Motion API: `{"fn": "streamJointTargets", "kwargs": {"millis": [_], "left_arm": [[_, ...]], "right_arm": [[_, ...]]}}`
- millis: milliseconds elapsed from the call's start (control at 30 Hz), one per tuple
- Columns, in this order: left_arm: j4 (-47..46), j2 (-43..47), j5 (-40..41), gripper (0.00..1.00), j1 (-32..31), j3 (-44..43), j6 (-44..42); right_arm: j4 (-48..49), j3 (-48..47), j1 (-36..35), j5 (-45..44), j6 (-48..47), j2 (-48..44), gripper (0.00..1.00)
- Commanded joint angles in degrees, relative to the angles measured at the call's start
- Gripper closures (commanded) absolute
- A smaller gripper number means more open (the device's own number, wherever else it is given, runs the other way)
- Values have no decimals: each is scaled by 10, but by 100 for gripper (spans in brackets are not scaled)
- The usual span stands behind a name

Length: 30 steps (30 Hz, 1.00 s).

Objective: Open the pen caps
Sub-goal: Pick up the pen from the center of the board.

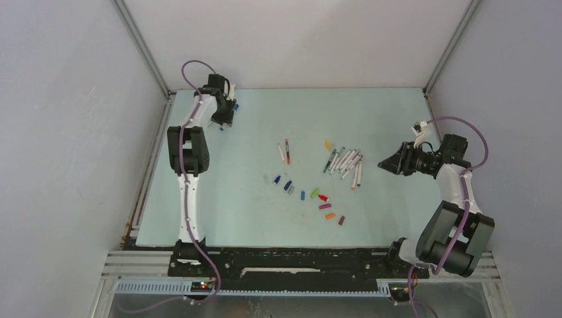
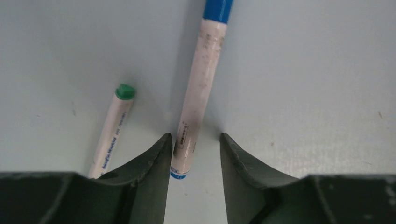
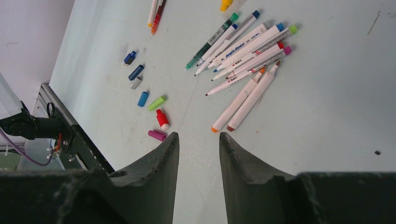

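Observation:
At the table's far left my left gripper [image 1: 224, 123] hangs over a white pen [image 2: 198, 93] that carries a blue pen cap [image 2: 218, 8]. In the left wrist view the left gripper [image 2: 195, 136] is open around the pen's rear end: the left finger touches the barrel, the right finger stands apart. Beside it lies a second white pen with a green end [image 2: 124, 91]. Several loose pen caps [image 1: 315, 193] lie in a row mid-table, among them a red one [image 3: 162, 119] and a magenta one [image 3: 157, 135]. My right gripper [image 1: 383, 163] [image 3: 198, 134] hovers open and empty to the right.
A pile of uncapped pens [image 1: 346, 162] [image 3: 247, 46] lies right of centre, just left of the right gripper. Two more pens [image 1: 285, 151] lie mid-table, an orange cap [image 1: 327, 143] behind the pile. White walls close in the left, back and right of the table [image 1: 371, 106].

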<state>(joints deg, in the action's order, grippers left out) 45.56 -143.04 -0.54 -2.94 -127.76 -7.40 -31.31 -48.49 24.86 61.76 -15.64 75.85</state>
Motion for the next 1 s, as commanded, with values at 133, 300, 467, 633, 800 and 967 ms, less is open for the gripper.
{"fn": "streamJointTargets", "kwargs": {"millis": [133, 300, 467, 633, 800, 967], "left_arm": [[48, -11, -21, 69, 6, -40, 22], [66, 9, -33, 80, 2, -14, 35], [67, 52, -24, 85, -15, 36, 42], [71, 101, -26, 88, -38, 104, 63], [28, 178, -10, 91, -69, 232, 90], [-28, 263, -14, 91, -85, 355, 145]], "right_arm": [[1, -25, 1, 22, -4, -6, 61], [3, -25, 1, 29, 0, -12, 61], [5, -25, 1, 40, 6, -21, 61], [6, -25, 1, 50, 9, -31, 61], [6, -25, 1, 60, 12, -40, 61], [7, -25, 1, 71, 16, -46, 61]]}}
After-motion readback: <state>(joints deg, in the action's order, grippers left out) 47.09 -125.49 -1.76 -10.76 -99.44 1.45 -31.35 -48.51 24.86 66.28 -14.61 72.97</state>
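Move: The blue-capped pen lies between the left fingers near its tail, its middle about 4 cm ahead, 2 cm to the right and 1 cm below. The green-capped pen is roughly 6 cm to the left of this hand and 1 cm back. The uncapped white and red pens lie about 12 cm back, some 21 and 24 cm to the right. From the right hand, the blue-capped pen is about 30 cm ahead, 50 cm left and 13 cm lower. Pinching the blue-capped pen's barrel near its tail, the left fingers close from about half open while the hand eases slightly back and down. It then carries the pen back about 12 cm and right about 6 cm, nearly level, towards the uncapped pens, tipping the fingers some 10 to 15 degrees nearer to straight down. The empty right hand rises about 2 cm. ##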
